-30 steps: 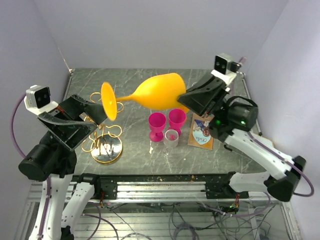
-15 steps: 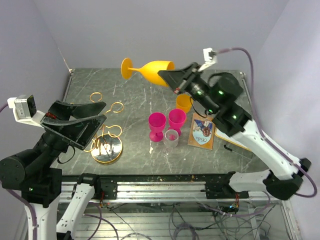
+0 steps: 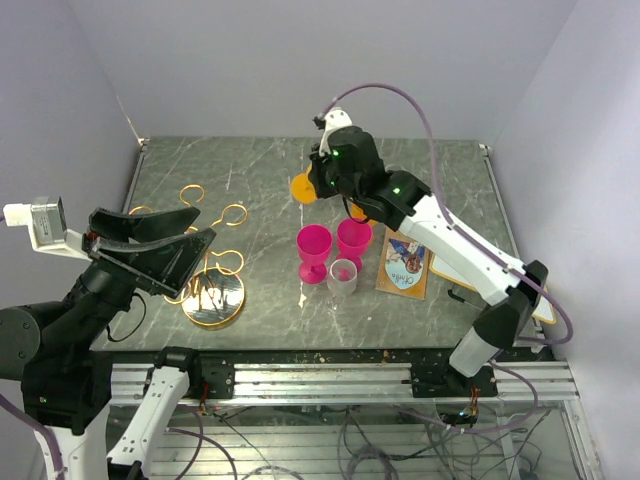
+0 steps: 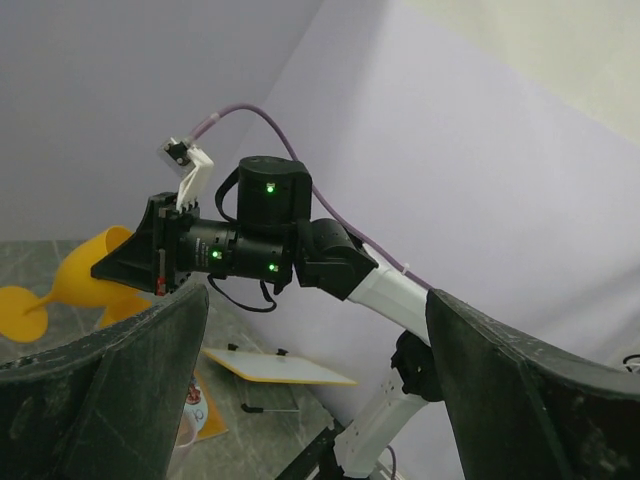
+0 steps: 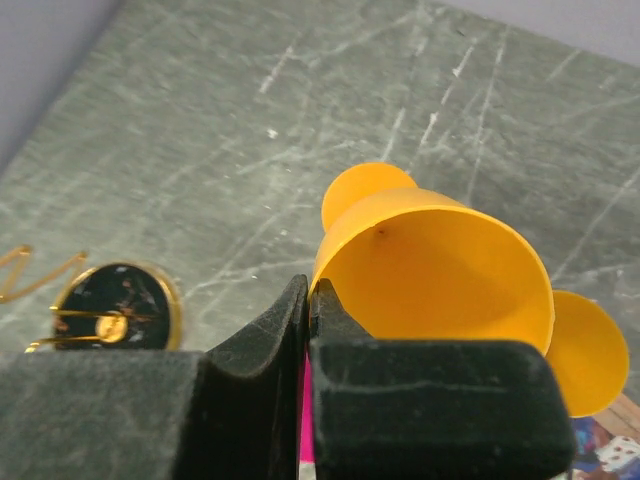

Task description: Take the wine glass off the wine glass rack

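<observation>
The wine glass (image 5: 430,270) is orange plastic; my right gripper (image 5: 310,292) is shut on its rim, pinching the bowl wall between both fingers. The glass hangs above the marble table, foot (image 5: 365,190) pointing away. In the top view only its foot (image 3: 302,188) shows beside the right gripper (image 3: 326,184) at the table's middle back. The gold wine glass rack (image 3: 212,292) stands at the front left, with bare loop arms (image 3: 232,214). My left gripper (image 3: 200,232) hovers over the rack, open and holding nothing; its view looks across at the glass (image 4: 90,275).
Two pink goblets (image 3: 314,250) and a small clear cup (image 3: 342,275) stand mid-table, with a printed card (image 3: 405,265) to their right. An orange cup (image 5: 585,350) sits behind the goblets. A clipboard (image 4: 275,368) lies at the right edge.
The right arm has swung the glass down from high at the back and turned it over the table's middle. The left gripper finished opening wide and drew back slightly.
</observation>
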Robot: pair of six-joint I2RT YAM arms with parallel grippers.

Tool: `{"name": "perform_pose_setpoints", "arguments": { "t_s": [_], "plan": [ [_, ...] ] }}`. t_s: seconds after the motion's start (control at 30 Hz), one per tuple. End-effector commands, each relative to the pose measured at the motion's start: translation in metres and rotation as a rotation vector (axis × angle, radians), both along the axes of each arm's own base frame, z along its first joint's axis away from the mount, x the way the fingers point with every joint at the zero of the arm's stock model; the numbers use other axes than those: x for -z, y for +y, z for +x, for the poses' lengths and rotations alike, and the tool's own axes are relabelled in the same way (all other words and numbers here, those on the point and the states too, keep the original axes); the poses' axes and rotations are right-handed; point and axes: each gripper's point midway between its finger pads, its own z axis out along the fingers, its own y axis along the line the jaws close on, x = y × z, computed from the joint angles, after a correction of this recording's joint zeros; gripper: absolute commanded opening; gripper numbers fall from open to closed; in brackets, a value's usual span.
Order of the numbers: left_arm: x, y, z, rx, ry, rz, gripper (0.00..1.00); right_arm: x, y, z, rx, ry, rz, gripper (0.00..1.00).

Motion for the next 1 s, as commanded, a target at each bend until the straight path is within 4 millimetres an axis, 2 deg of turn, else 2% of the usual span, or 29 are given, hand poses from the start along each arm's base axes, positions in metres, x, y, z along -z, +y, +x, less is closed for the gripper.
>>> {"name": "perform_pose_setpoints", "arguments": {
  "t_s": [0.0,0.27,0.5,0.77,0.9,0.97],
  "plan": [
    [0.008,0.002,0.008,-0.034,0.023,0.039,0.99,0.024,-0.014,0.012,0.015,0.012,-0.179,0.00],
    [0.011,0.004,0.009,-0.055,0.031,0.070,0.99,0.082,0.005,0.022,-0.035,0.134,-0.291,0.00],
    [0.013,0.005,0.007,-0.063,0.032,0.080,0.99,0.123,0.005,0.033,-0.027,0.209,-0.369,0.00],
    [0.015,0.004,0.008,-0.055,0.040,0.073,0.98,0.153,0.001,0.037,-0.028,0.268,-0.413,0.00],
    [0.016,0.003,0.009,-0.052,0.042,0.072,0.98,0.160,-0.001,0.038,-0.023,0.281,-0.418,0.00],
    [0.016,0.004,0.009,-0.052,0.045,0.070,0.98,0.173,-0.001,0.039,-0.023,0.302,-0.436,0.00]
  ]
}}
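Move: The right hand already holds an orange wine glass by its rim; the bare table spot for it lies about 5 cm ahead, 3 cm right and 33 cm below. Some 25 cm below the hand, one pink glass stands 3 cm back and straight in line, another 2 cm back and 9 cm right, a second orange glass 5 cm ahead and 12 cm right. From the idle left hand the spot is about 30 cm ahead, 21 cm right, 53 cm down. Still pinching its rim, the right hand lowers the orange glass about 16 cm towards the table, righting it. ##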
